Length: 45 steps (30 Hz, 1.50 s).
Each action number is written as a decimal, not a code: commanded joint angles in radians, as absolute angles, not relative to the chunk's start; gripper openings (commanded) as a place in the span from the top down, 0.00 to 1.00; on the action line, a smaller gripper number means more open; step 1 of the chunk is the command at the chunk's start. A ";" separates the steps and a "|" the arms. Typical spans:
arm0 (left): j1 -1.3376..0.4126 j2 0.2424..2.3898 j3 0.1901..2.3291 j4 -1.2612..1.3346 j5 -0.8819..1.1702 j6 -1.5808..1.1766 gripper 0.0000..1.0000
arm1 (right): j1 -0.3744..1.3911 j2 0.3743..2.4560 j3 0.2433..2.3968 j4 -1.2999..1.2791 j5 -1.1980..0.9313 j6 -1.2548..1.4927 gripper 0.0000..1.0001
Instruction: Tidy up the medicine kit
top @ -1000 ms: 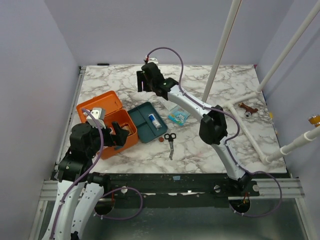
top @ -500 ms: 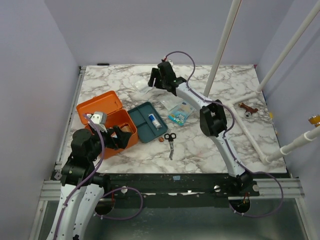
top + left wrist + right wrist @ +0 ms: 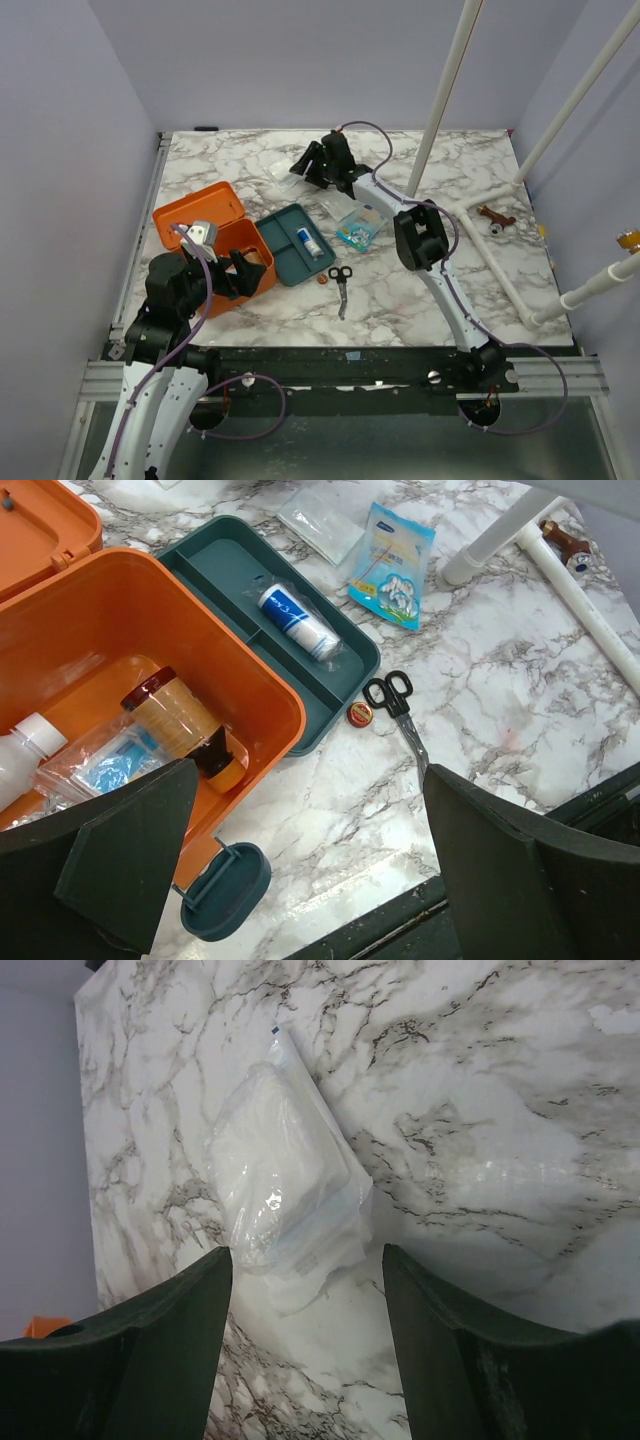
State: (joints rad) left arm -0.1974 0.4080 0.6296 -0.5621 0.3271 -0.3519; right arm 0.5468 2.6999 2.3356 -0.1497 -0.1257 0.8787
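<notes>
The orange medicine kit [image 3: 215, 250] stands with its lid open at the left; the left wrist view looks into its box [image 3: 250, 670], which holds a brown bottle [image 3: 185, 725], a white bottle [image 3: 25, 755] and a blue packet [image 3: 110, 770]. My left gripper [image 3: 240, 275] hovers open over the kit's near corner [image 3: 310, 770], holding nothing. At the far middle of the table, my right gripper [image 3: 305, 165] is open [image 3: 305, 1252]. Its fingers straddle the near end of a clear packet of white gauze [image 3: 285, 1185] lying flat on the marble.
A dark teal tray [image 3: 295, 243] beside the kit holds a bandage roll [image 3: 300, 623]. Scissors [image 3: 341, 285], a small red cap [image 3: 323, 280], a blue-white swab packet [image 3: 357, 232] and another clear packet [image 3: 340, 203] lie nearby. White pipes [image 3: 500, 260] cross the right side.
My right gripper swung right from the far centre-left, then settled lower over the gauze packet with its jaws a little narrower. The left arm shifted only slightly.
</notes>
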 commanded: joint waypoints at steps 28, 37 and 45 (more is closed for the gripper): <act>-0.199 0.421 0.628 -0.538 0.353 -0.350 0.01 | 0.513 2.793 2.250 0.045 -0.177 1.163 0.99; -0.199 0.419 0.629 -0.543 0.343 -0.349 0.02 | 0.509 2.593 2.002 0.207 -0.202 1.152 0.99; -0.198 0.416 0.631 -0.547 0.338 -0.348 0.01 | 0.508 2.409 1.785 0.324 -0.225 1.162 0.99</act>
State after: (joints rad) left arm -0.1974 0.4202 0.6296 -0.5625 0.3332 -0.3519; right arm 0.5148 2.5198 1.8595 0.2264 -0.1970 1.1671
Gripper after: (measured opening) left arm 0.985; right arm 0.009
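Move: The right hand is low at the far side of the table, with the white packet's middle about 3 cm ahead, 5 cm to its left and 3 cm below. The clear bag lies some 8 cm back and 10 cm to the right of this hand; the teal tray's middle is roughly 20 cm back and 3 cm left of it. From the left hand, the packet is about 41 cm ahead, 4 cm right and 20 cm below. Ease the right gripper down about 2 cm and slightly forward onto the near edge of the white packet, rolling the wrist some 15 degrees so its left side rises, and shut the half-open fingers fully to pinch that edge. Then draw the packet back about 4 cm and to the right towards the clear bag, starting to rise by 2 cm at the end. ##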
